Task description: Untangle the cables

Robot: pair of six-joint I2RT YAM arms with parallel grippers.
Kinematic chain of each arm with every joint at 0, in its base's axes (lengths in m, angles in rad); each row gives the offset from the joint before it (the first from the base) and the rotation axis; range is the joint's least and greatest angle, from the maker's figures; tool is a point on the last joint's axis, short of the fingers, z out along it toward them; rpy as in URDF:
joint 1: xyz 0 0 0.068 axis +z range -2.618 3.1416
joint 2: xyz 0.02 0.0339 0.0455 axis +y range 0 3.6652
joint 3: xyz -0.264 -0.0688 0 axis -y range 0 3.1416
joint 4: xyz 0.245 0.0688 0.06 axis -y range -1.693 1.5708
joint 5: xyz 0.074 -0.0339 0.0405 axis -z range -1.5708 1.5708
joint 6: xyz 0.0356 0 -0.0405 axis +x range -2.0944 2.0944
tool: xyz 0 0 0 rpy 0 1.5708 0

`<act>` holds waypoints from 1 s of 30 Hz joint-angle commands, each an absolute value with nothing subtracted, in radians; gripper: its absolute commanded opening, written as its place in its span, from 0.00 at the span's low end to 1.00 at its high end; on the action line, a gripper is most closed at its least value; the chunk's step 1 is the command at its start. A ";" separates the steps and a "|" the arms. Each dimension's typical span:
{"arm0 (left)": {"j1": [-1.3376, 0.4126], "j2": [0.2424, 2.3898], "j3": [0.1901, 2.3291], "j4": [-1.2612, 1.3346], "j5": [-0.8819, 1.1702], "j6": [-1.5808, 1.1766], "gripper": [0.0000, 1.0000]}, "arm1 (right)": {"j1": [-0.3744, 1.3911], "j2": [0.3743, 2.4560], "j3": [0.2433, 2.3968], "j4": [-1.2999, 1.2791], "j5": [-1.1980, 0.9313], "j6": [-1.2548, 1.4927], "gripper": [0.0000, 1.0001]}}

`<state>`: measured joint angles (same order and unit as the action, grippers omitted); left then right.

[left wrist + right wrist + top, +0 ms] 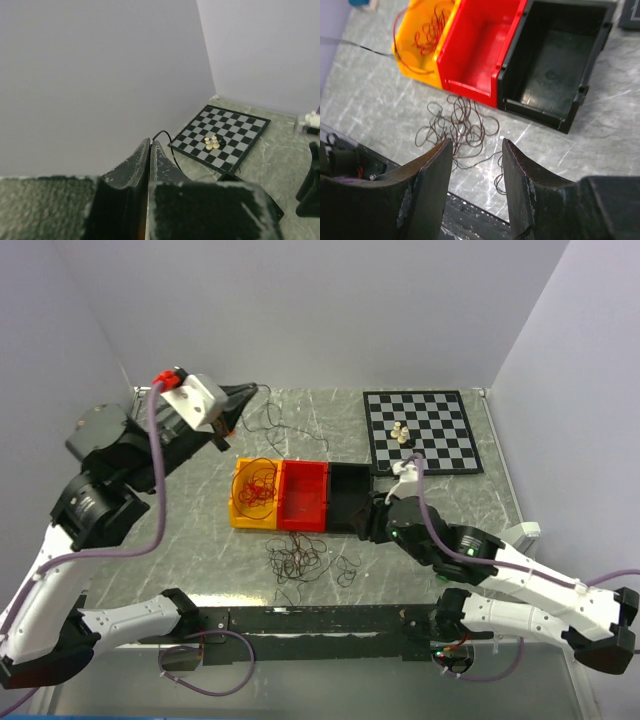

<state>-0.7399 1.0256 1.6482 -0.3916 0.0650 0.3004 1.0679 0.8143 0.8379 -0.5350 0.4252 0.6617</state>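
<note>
A tangle of dark brown cables (300,560) (460,125) lies on the marble table in front of the bins. Red cables (257,488) (427,32) are coiled in the orange bin (240,512) (402,55). My left gripper (245,400) (150,142) is raised at the back left. It is shut on a thin black cable (170,142) that comes out of its tips and trails down over the table (275,425). My right gripper (365,523) (476,146) hovers open by the black bin, above the near edge of the tangle, with nothing between its fingers.
The orange bin, a red bin (303,510) (470,60) and a black bin (350,510) (555,70) stand in a row mid-table. A chessboard (440,445) (235,135) with a few pale pieces (400,433) (212,143) lies back right. A black rail (320,625) runs along the near edge.
</note>
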 commanded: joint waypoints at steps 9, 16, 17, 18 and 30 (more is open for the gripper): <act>-0.782 1.087 1.494 -0.241 0.215 0.325 0.11 | 1.022 0.660 0.822 -0.578 0.525 0.660 0.51; -0.799 1.155 1.428 -0.186 0.175 0.367 0.09 | 0.999 0.631 0.804 -0.594 0.520 0.658 0.51; -0.802 1.160 1.419 -0.177 0.170 0.373 0.09 | 0.997 0.623 0.796 -0.592 0.517 0.658 0.51; -0.801 1.166 1.410 -0.169 0.166 0.376 0.09 | 0.994 0.617 0.790 -0.591 0.514 0.660 0.51; -0.845 1.259 1.462 -0.112 0.150 0.353 0.09 | 0.957 0.589 0.773 -0.601 0.494 0.666 0.50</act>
<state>-0.8185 1.2373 1.3861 -0.1833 0.1593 0.3603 0.9668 0.6014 0.7773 -0.6025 0.4908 0.6640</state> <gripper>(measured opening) 0.087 0.506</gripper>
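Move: The red bin lies under my raised left hand, which holds the black cable: about 6 cm ahead, 6 cm to its right and some 52 cm below. The yellow bin, with red cable in it, is 10 cm left of the red bin, level with it; the black bin is 10 cm right of it. The tangled pile is 7 cm back and 4 cm right of my left hand. From my right hand the red bin is about 10 cm ahead, 11 cm left and 19 cm lower. Keeping the black cable pinched in shut fingers, I lower my left hand about 14 cm while swinging it 11 cm right and 5 cm forward, towards the red and black bins, its fingertips tipping down some 15 degrees. My empty, half-open right hand draws aside about 6 cm to the right, first rising slightly and then easing down. ##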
